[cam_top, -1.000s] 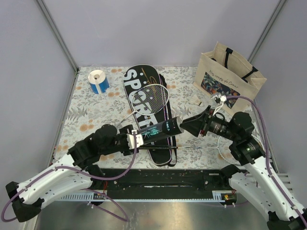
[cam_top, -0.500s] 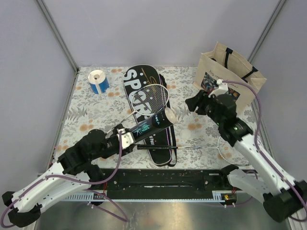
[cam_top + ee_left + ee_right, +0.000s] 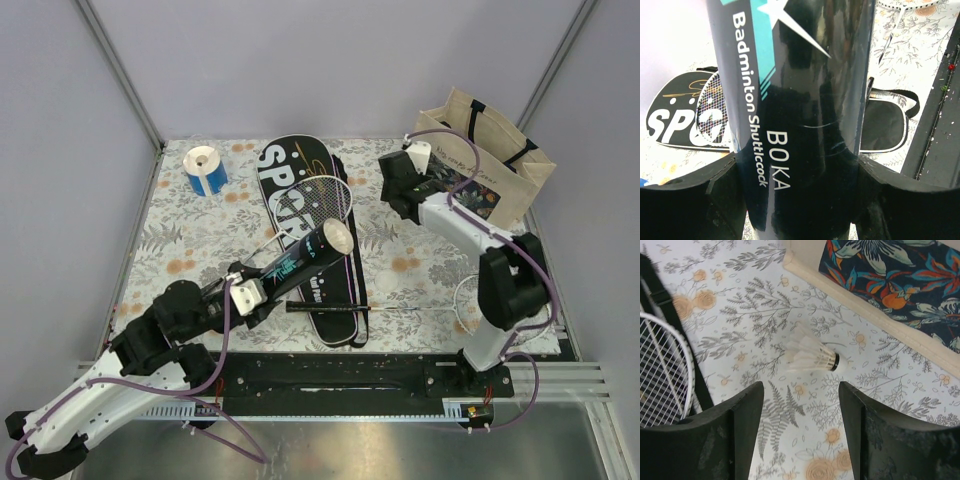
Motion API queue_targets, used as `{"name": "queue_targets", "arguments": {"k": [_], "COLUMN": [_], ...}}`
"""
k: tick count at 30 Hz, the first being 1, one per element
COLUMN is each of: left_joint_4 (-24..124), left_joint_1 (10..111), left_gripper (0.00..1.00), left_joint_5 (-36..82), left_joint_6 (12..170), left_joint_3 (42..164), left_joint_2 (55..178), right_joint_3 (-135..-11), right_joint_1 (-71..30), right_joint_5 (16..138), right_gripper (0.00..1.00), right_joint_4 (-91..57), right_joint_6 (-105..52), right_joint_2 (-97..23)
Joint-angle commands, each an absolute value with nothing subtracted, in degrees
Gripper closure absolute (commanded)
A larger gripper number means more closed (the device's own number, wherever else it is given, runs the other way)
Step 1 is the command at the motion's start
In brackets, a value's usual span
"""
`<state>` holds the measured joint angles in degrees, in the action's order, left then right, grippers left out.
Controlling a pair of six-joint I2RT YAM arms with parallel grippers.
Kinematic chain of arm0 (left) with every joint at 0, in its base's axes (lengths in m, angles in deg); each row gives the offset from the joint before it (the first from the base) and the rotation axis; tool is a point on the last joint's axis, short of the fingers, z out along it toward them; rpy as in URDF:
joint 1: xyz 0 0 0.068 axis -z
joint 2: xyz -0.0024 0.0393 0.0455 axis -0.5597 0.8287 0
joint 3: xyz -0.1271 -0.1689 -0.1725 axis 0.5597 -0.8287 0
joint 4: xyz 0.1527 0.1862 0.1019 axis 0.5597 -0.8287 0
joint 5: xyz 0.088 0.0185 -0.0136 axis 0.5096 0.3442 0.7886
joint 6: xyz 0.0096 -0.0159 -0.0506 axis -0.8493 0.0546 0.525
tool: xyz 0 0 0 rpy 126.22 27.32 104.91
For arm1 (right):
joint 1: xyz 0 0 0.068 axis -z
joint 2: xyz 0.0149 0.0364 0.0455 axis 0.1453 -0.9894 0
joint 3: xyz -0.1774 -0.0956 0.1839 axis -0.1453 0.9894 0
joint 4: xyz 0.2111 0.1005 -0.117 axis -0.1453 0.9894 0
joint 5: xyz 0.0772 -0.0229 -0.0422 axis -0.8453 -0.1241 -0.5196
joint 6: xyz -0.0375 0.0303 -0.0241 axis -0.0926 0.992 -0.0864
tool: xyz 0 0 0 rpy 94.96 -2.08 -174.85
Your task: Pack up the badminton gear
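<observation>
My left gripper (image 3: 250, 291) is shut on the lower end of the long black tube (image 3: 298, 262) with teal print. The tube tilts up over the black SPORT case (image 3: 283, 180), its open mouth toward the right. In the left wrist view the tube (image 3: 790, 90) fills the gap between both fingers. A white-framed racket (image 3: 325, 203) lies on the case. My right gripper (image 3: 392, 200) hovers near the tote bag, open. In the right wrist view a white feather shuttlecock (image 3: 812, 358) lies on the cloth just beyond the open gripper (image 3: 800, 412), untouched.
A beige tote bag (image 3: 495, 160) with a floral panel stands at the back right, close to my right wrist. A blue-and-white tape roll (image 3: 206, 170) sits at the back left. A second racket (image 3: 405, 309) lies along the near edge, its head partly under my right arm.
My right gripper left the tube's mouth, swung to the far side beside the tote bag and opened wider. My left arm drew back and tilted the tube's mouth upward.
</observation>
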<state>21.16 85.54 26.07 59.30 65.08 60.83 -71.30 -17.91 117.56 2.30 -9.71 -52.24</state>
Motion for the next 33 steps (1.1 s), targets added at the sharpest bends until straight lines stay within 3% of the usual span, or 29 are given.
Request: {"name": "queue_targets", "arguments": {"k": [1, 10, 19, 26, 33], "left_joint_4": [27.09, 27.18, 27.18, 27.01, 27.01], "left_joint_1": [85.72, 85.63, 85.71, 85.54, 85.63], "left_gripper": [1.00, 1.00, 1.00, 1.00, 1.00], "left_joint_5": [25.93, 24.25, 25.05, 26.01, 25.93], "left_joint_6": [60.21, 60.04, 59.51, 59.42, 59.25], "left_joint_3": [65.62, 65.71, 65.45, 65.36, 65.27], "left_joint_2": [60.04, 60.75, 61.19, 61.01, 61.19], "right_joint_3": [-79.40, -87.41, -88.12, -82.51, -73.54], "right_joint_1": [-18.19, -16.70, -16.25, -16.34, -16.69], "right_joint_5": [127.08, 128.41, 128.76, 126.65, 126.91], "right_gripper": [0.29, 0.30, 0.35, 0.48, 0.70], "right_joint_4": [6.08, 10.91, 13.46, 13.90, 11.88], "right_joint_6": [-8.12, -8.04, -8.04, -8.03, -8.47], "right_joint_2": [-59.36, -71.24, -73.36, -67.39, -59.91]}}
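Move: The right hand is open, with the loose shuttlecock some 11 cm below it, about 4 cm ahead and 4 cm to its right. The tote bag's middle stands roughly 13 cm ahead and 22 cm to the right of the hand. The racket head lies about 23 cm to the hand's left and 5 cm ahead. From the left hand, which is holding the tube, the shuttlecock is some 24 cm ahead, 36 cm to the right and 19 cm lower. The right fingertips come down to the shuttlecock's feather skirt and pinch it, their gap shrinking by about half. To get there the hand sinks nearly 9 cm, easing some 4 cm forward and slightly right while it tips more steeply down. Then, still closing, it draws back about 3 cm and rises about 1 cm. ##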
